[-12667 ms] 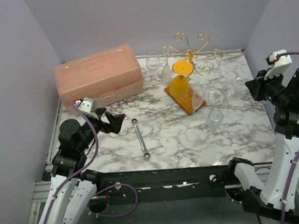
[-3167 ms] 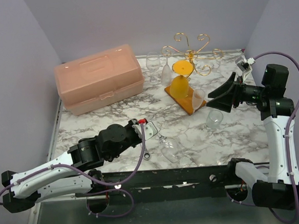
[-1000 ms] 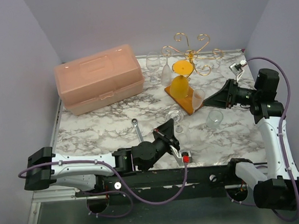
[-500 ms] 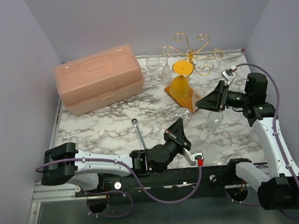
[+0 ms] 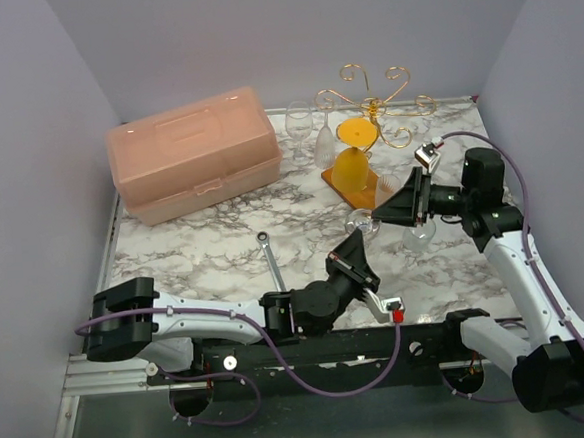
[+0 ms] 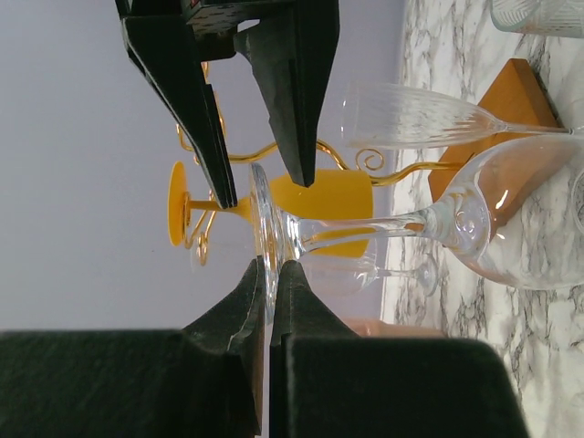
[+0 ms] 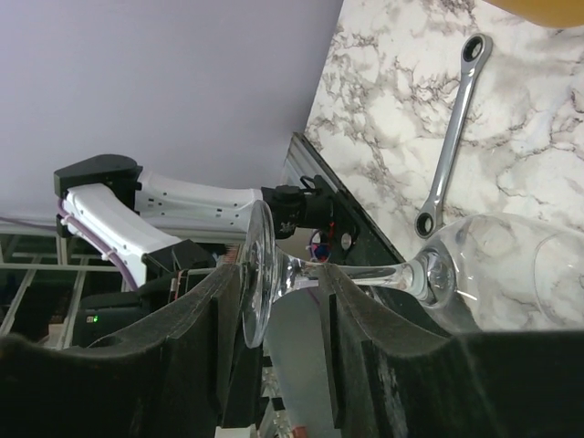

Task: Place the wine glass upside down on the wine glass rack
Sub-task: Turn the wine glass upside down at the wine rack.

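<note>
A clear wine glass (image 5: 361, 222) hangs upside down above the table's middle right. My left gripper (image 5: 353, 249) is shut on the rim of its round foot (image 6: 262, 224), and the bowl (image 6: 520, 219) points away towards the table. My right gripper (image 7: 278, 274) straddles that same foot from the opposite side, jaws open with a gap. One finger stands beside the foot disc, the other at the stem (image 7: 365, 272). Behind stands the gold wine glass rack (image 5: 375, 101) on its orange-brown base (image 5: 369, 206), with an orange glass (image 5: 352, 165) hanging upside down on it.
A pink plastic toolbox (image 5: 192, 154) fills the back left. A steel wrench (image 5: 273, 264) lies near the table's middle. Clear glasses (image 5: 311, 129) stand left of the rack, and another clear glass (image 5: 420, 232) sits right of its base.
My left arm has carried the glass rightwards. My right gripper has come in from the right, and its jaws have narrowed around the foot.
</note>
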Robot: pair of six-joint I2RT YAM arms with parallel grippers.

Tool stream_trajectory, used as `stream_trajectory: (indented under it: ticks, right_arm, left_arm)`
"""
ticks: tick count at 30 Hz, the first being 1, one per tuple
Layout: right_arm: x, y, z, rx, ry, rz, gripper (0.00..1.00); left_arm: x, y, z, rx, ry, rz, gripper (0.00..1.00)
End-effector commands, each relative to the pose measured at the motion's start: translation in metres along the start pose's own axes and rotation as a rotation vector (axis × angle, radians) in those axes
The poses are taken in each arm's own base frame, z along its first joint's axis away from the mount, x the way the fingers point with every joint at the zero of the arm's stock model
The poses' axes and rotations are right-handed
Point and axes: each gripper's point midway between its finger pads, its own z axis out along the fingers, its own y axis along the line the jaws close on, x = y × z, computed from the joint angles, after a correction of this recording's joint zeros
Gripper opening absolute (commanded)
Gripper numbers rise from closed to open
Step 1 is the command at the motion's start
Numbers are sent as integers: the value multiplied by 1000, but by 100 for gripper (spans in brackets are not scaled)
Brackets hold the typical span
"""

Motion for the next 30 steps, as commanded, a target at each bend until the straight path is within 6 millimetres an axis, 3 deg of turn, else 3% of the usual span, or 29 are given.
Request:
stream_trajectory:
  ticks: [1,9,14,17,23,30]
  right_arm:
    - [4,4,3,-35,34,19,43]
    - [13,7,4,-61,78,45,28]
    - [20,8,3,-84,102,44,2]
    - [21,12,2,-94,101,31,0]
    - [18,17,0,-109,96,29,0]
    - [19,25,-9,-128,87,22,0]
  left_arm:
    - [-7,27,2,-71,-6,-51,0]
    - [-11,25,6,-65,-10,-40,0]
    - [-12,26,7,-75,-6,-50,0]
    - [-9,30,6,-95,15,-68,0]
    - [-6,34,-4,-132,6,-163,50]
    - [-15,29,-32,-41,-57,-376,81]
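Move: The left hand already pinches the rim of the wine glass's foot, bowl hanging down; the foot's centre is about 2 cm ahead and 2 cm right of its fingers. From the right hand, its half-open fingers astride the foot's edge, that centre is some 2 cm left, level fore and aft. The yellow glass on the rack is about 20 cm ahead and 3 cm left, the ribbed glass 13 cm ahead, 7 cm right and 14 cm below, the tumbler 8 cm ahead, 12 cm right and 20 cm below. Leftward by barely 1 cm, the right hand closes its fingers on the edge of the wine glass's foot and pinches it, then keeps hold as it eases about 1 cm back. Only once that grip is shut does the left hand open wide, let go of the foot and lift away by roughly 2 cm, drawing slightly back and rolling about 10 degrees. ##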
